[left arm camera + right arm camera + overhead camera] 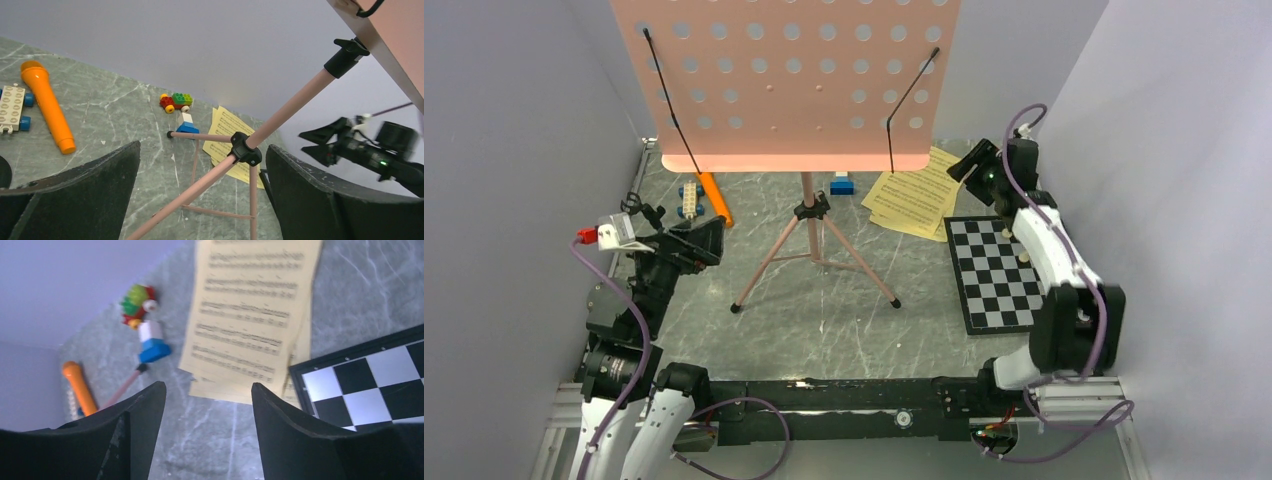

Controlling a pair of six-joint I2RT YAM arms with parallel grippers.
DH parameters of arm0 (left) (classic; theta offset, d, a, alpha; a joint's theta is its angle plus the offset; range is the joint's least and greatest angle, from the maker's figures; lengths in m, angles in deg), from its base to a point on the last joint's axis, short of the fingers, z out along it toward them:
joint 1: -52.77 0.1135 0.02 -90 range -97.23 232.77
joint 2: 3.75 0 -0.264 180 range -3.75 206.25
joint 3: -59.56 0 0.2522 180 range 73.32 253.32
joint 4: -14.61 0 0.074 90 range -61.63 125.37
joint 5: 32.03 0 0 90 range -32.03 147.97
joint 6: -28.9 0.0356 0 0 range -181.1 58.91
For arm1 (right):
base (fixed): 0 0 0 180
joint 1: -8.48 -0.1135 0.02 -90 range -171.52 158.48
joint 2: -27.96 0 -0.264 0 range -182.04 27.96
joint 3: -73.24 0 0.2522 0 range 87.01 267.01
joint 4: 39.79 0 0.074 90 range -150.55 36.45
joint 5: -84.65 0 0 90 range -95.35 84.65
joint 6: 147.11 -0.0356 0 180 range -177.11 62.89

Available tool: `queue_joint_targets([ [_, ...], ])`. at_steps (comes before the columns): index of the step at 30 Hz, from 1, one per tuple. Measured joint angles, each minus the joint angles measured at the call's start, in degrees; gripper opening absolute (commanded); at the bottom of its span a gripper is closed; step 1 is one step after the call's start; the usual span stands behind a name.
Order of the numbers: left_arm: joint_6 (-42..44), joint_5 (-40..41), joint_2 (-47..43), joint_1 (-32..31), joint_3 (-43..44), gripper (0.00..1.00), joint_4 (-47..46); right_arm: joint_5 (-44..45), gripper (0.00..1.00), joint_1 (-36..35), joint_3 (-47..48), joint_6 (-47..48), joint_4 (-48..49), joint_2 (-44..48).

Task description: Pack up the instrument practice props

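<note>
The pink hole-punched music stand [789, 80] stands on its tripod legs [814, 250] mid-table. Yellow sheet-music pages [914, 200] lie flat at the back right, beside the chessboard. An orange microphone [716, 200] lies at the back left. My left gripper [709, 240] hovers left of the tripod, open, with nothing held. In the left wrist view its open fingers frame the tripod hub [245, 149], which stands farther off. My right gripper [969, 160] hangs well above the table near the pages [250, 315], open and empty [207, 387].
A black-and-white chessboard [996, 272] with pieces lies at the right, under the right arm. A blue-and-white block [842, 184] and coloured bricks [176, 101] sit behind the stand. A white studded toy cart [689, 197] lies beside the microphone. Grey walls close in three sides.
</note>
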Motion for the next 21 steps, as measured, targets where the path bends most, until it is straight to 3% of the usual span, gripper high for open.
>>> queue_joint_targets([
  [7, -1.3, -0.2, 2.3, 0.0, -0.8, 0.99, -0.8, 8.1, 0.69, -12.3, -9.3, 1.7, 6.2, 19.1],
  [13, -3.6, -3.4, 7.2, 0.0, -3.9, 0.99, -1.7, 15.6, 0.71, -26.3, -18.4, 5.1, 8.8, 26.0],
  [21, -2.3, -10.2, 6.6, 0.0, -9.8, 0.99, -6.2, 17.6, 0.73, -36.0, -35.1, 8.3, 15.2, 35.5],
])
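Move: The hub of the music stand is some 12 cm back, 29 cm left and 8 cm above my right hand. About 18 cm below that hand, the sheet music is 4 cm ahead and 9 cm left, the stand's right foot 21 cm back and 13 cm left, the chessboard 15 cm back and 12 cm right. From my left hand the hub is about 11 cm ahead, 12 cm right and 8 cm lower. I swing my empty right hand away from the sheet music towards the stand, about 17 cm back and 15 cm left, rising some 8 cm at first and sinking again, while it levels out some 20 degrees and turns counter-clockwise. My left hand, wide open, sinks about 8 cm and eases right and forward towards the hub. I touch nothing at the end. ##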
